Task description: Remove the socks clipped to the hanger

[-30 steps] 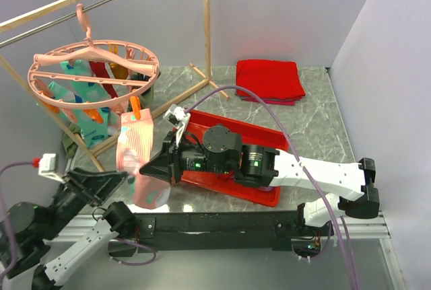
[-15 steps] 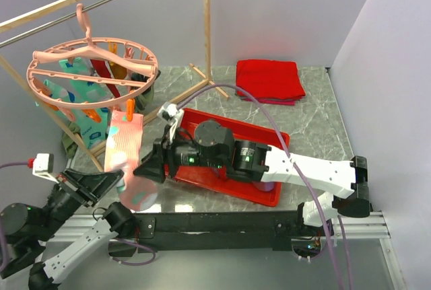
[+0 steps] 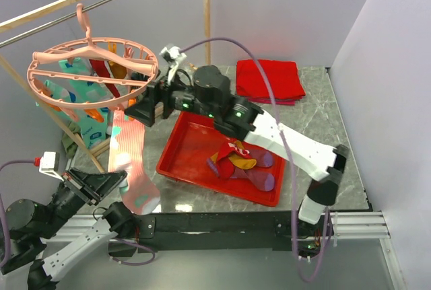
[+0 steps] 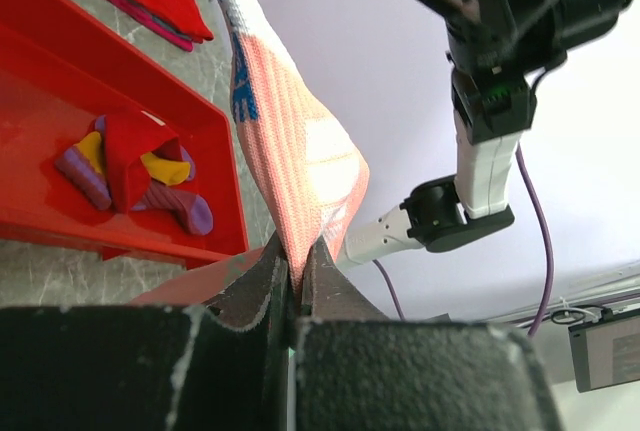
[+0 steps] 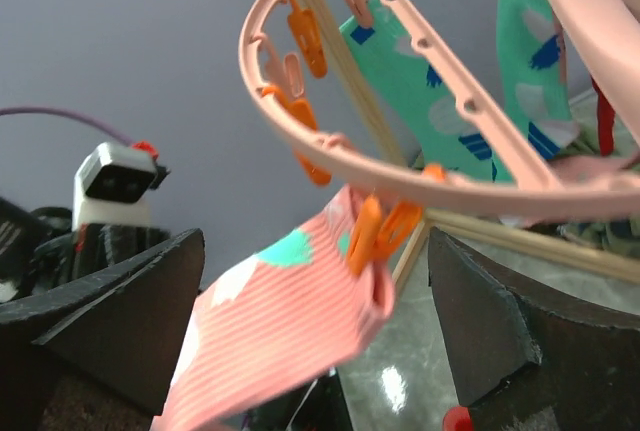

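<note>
The round pink hanger hangs from the metal bar, with teal, maroon and orange socks clipped under it. A pink sock with teal and white patches hangs from an orange clip at the ring's near edge. My left gripper is shut on the sock's lower part, which is drawn taut. My right gripper is open and level with that clip, its fingers standing either side of the clip and the sock's top, not touching them. The hanger ring crosses just above.
A red tray on the marble table holds several loose socks. A folded red cloth lies at the back right. The wooden rack with its metal bar stands on the left. In the left wrist view the tray lies to the left.
My left gripper closed on the pink sock's lower part. My right gripper opened and rose from beside the tray to the clip at the hanger's rim. The sock now hangs stretched.
</note>
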Robot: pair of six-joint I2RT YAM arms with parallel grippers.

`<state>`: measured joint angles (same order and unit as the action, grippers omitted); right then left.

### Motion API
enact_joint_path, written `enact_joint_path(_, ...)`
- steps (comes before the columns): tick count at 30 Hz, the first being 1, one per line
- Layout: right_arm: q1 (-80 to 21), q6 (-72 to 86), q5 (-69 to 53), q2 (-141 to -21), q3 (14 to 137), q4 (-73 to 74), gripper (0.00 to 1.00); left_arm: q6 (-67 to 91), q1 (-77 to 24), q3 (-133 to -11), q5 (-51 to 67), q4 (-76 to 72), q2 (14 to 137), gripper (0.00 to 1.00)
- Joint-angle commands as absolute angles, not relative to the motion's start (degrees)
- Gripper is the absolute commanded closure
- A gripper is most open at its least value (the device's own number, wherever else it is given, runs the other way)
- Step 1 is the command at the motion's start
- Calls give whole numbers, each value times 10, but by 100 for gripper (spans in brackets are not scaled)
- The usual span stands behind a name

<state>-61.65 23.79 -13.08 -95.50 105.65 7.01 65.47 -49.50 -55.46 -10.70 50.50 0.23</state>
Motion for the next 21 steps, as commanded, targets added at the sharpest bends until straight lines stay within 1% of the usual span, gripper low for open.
enact_joint_path(1,-603,214,-190,-1016,1129,72,4,657,-497,-560,-100,490,-18,99)
enact_joint_path(5,-603,223,-210,-1042,1140,49,13,655,-498,-562,-98,487,-14,99)
enact_joint_path(6,-603,224,-211,-1044,1140,47,18,655,-499,-563,-96,485,-12,99)
enact_joint_path(10,-603,226,-201,-1042,1126,38,22,654,-499,-562,-92,485,-11,99)
enact_joint_path(14,-602,229,-193,-1029,1106,20,23,654,-499,-560,-92,482,-11,99)
enact_joint_path(17,-597,242,-188,-1027,1094,5,34,655,-501,-555,-87,477,-9,99)
enact_joint_path(18,-595,245,-195,-1028,1094,3,41,656,-501,-555,-85,477,-7,99)
enact_joint_path(19,-594,249,-198,-1031,1098,3,45,657,-500,-554,-80,476,-6,99)
enact_joint_path(20,-592,254,-197,-1035,1099,2,55,657,-500,-552,-76,473,-4,99)
enact_joint_path(21,-592,257,-192,-1036,1100,2,59,658,-500,-551,-70,470,-4,99)
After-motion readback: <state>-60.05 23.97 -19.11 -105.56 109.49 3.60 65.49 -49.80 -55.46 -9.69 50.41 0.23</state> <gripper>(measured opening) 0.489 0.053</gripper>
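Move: The orange clip that pins the pink sock's cuff to the near rim of the round hanger lies about 5 cm to the left of the right hand, 3 cm ahead and 4 cm lower. The sock's middle is some 7 cm back, 5 cm left and 8 cm below; the hanger's centre is roughly 16 cm ahead and 14 cm left, about level in height. From the left hand the same clip is some 18 cm ahead, 4 cm right and 8 cm higher. The orange clip on the sock's cuff is what the right hand goes for, fingers pointing left: it moves about 4.5 cm left and down by as much, with a little forward, then hovers there, its open fingers drawing in on either side of the clip to about half their opening. Meanwhile the left hand stays in place and keeps its pinch on the pink sock's lower part. ##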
